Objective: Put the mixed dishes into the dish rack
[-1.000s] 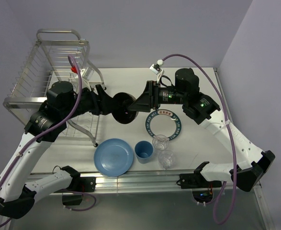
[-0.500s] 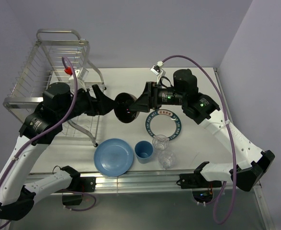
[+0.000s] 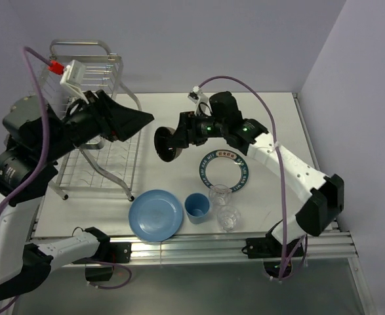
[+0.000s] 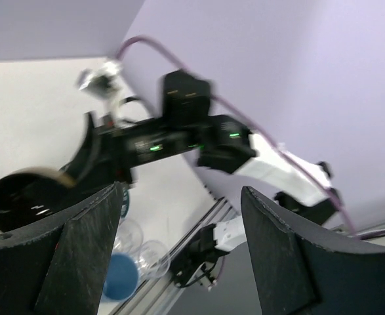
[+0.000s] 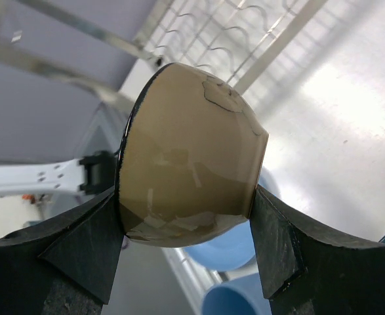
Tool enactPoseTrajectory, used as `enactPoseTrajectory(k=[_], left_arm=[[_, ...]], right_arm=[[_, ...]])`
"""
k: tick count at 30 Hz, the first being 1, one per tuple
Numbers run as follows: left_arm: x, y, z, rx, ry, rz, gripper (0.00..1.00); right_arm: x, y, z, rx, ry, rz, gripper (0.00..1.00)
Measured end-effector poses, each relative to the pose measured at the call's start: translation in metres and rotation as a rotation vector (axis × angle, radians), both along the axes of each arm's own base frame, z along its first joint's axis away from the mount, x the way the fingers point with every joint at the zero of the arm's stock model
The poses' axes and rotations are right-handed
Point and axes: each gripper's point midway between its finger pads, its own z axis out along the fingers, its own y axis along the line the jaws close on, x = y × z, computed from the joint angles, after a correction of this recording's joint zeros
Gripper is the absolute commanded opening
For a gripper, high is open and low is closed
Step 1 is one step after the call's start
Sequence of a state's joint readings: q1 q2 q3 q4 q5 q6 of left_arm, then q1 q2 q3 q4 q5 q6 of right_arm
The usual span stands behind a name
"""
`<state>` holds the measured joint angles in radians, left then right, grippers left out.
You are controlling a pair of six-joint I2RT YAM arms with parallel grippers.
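Observation:
The small black bowl, tan on its outer side in the right wrist view, hangs on edge above the table with my right gripper shut on it, one finger on each side. My left gripper is open and empty, raised beside the dish rack and apart from the bowl. On the table lie the light-blue plate, the light-blue cup, two clear glasses and the white lettered-rim plate.
The silver wire rack stands at the far left of the table, its slotted tier showing behind the bowl. The plates, cup and glasses crowd the front middle. The table's front rail runs just in front of them.
My left gripper has let go of the bowl, opened and drawn back up and left toward the rack. The right gripper keeps the bowl and has shifted a little left.

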<state>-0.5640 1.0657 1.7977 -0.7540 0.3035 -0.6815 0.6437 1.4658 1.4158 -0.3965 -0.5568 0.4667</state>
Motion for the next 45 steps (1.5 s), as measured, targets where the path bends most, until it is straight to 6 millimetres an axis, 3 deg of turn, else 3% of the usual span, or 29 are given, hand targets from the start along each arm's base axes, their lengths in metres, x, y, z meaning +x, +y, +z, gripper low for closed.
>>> enactPoseTrajectory(k=[4,8,13,26,36,45], left_arm=[[-0.012,0.001,0.03,-0.056,-0.053,-0.03,0.78],[-0.017,-0.001,0.04,-0.09,-0.068,-0.059,0.78],[-0.015,-0.004,0.048,-0.109,-0.098,-0.069,0.79],[-0.017,0.004,0.055,-0.143,-0.212,-0.036,0.81],[-0.018,0.011,0.04,-0.142,-0.247,-0.002,0.81],[-0.025,0.024,0.036,-0.134,-0.28,0.042,0.81]], right_arm=[[0.031,0.016,-0.022,-0.04,-0.013,-0.015,0.0],[0.064,0.039,-0.024,-0.042,-0.065,-0.019,0.0],[0.108,0.072,-0.024,-0.039,-0.168,-0.017,0.0],[0.175,0.125,-0.059,-0.052,-0.349,0.014,0.0],[0.195,0.154,-0.106,-0.115,-0.465,0.059,0.0],[0.195,0.185,-0.112,-0.162,-0.64,0.117,0.0]])
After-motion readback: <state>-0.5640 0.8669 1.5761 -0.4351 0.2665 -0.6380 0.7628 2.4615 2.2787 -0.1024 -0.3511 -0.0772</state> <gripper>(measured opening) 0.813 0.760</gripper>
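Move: The black bowl is already in the right gripper. The far right part of the rack's lower tier lies about 20 cm ahead, 23 cm left and 24 cm below the right hand, with the rack's far right foot some 7 cm farther out and 7 cm right of it. The blue plate is about 14 cm back, 9 cm left of the right hand. From the left hand, that tier part is some 29 cm ahead, 19 cm left, 46 cm down. Bring the right gripper, still pinching the black bowl, forward and left about 20 cm each way, in over the far right part of the rack's lower tier. Sink some 11 cm, mostly once well forward, and roll the wrist about 35 degrees so its forward side lifts. Meanwhile raise the empty, open left gripper slightly, easing it back and tilting it up. ##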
